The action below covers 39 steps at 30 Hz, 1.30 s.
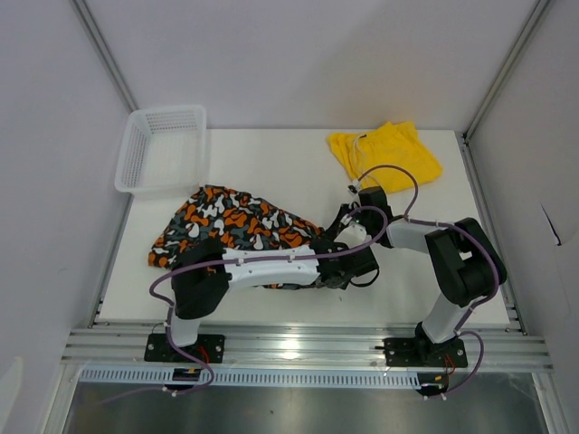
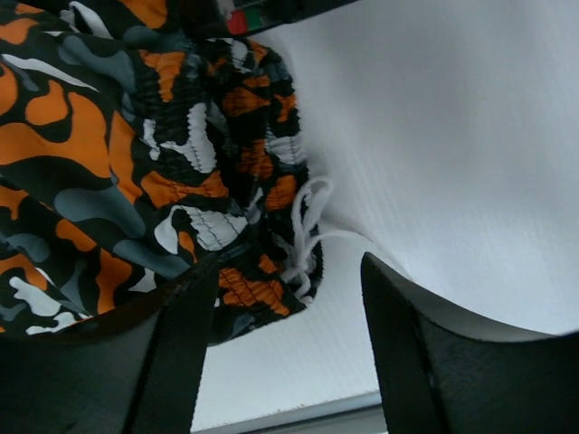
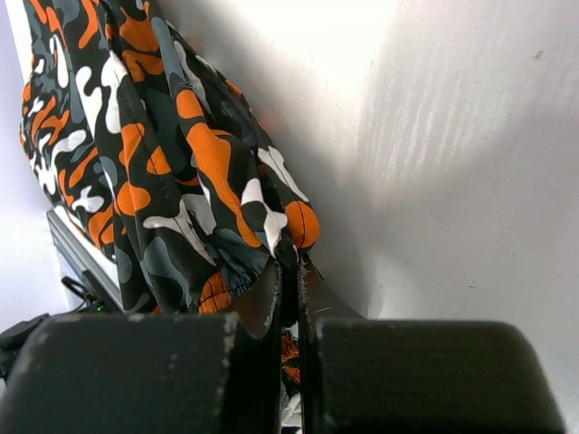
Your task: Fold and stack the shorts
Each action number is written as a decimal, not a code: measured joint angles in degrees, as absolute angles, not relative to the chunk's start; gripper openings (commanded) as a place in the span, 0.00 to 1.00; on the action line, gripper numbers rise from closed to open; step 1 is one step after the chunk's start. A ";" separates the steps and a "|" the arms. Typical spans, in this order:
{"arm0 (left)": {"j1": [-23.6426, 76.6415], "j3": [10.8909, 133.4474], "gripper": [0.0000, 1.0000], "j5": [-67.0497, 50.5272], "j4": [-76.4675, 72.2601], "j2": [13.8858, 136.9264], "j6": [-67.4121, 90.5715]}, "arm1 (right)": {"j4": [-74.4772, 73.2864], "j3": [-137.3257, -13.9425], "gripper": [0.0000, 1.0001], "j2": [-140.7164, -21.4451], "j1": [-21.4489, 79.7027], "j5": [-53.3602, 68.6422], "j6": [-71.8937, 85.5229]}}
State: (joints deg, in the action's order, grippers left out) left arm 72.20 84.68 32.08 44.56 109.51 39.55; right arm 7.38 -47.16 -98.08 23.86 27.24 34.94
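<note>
The patterned shorts (image 1: pixel 233 226) lie bunched at the table's left middle, orange, white, black and grey-teal. My right gripper (image 3: pixel 289 268) is shut on a fold of this fabric (image 3: pixel 181 181), and in the top view it (image 1: pixel 336 237) sits at the shorts' right end. My left gripper (image 2: pixel 288 271) is open, its fingers (image 2: pixel 185 353) astride the waistband edge (image 2: pixel 253 289) and white drawstring (image 2: pixel 306 231) just above the table. In the top view it (image 1: pixel 342 271) is right beside the right gripper. The yellow shorts (image 1: pixel 384 154) lie crumpled at the back right, touched by neither gripper.
A white mesh basket (image 1: pixel 163 149) stands at the back left corner, partly over the table edge. White walls and metal frame posts enclose the table (image 1: pixel 298 163). The aluminium rail (image 1: pixel 298 344) with both arm bases runs along the near edge.
</note>
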 measured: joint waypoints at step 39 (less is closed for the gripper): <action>78.50 73.93 0.00 34.11 57.14 107.39 48.07 | 9.89 -46.50 0.00 -99.83 23.73 29.02 35.94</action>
State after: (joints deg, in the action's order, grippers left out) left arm 78.50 73.93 34.11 57.14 107.39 48.07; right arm 9.89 -46.50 -99.83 23.73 29.02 35.94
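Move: The near corner of the camouflage shorts' waistband lies almost under the open left hand, about 2 cm back, 3 cm to its left and 5 cm below. The white drawstring is some 2 cm ahead and 2 cm left, the waistband spot pinched by the right fingers about 12 cm ahead and 4 cm left, and the table's front edge about 10 cm straight back. From the right hand that near corner is roughly 14 cm back and 1 cm to the right. The left hand first eases about 1 cm forward while sinking and going left, then swings back and left around the near corner of the waistband, ending some 8 cm to the left, 6 cm back and 4 cm lower, just behind the shorts' near edge; its fingers shut fully on nothing as the hand tilts about 20 degrees, left side rising. The right hand stays in place and keeps its pinch on the far part of the waistband, holding it near the table. ##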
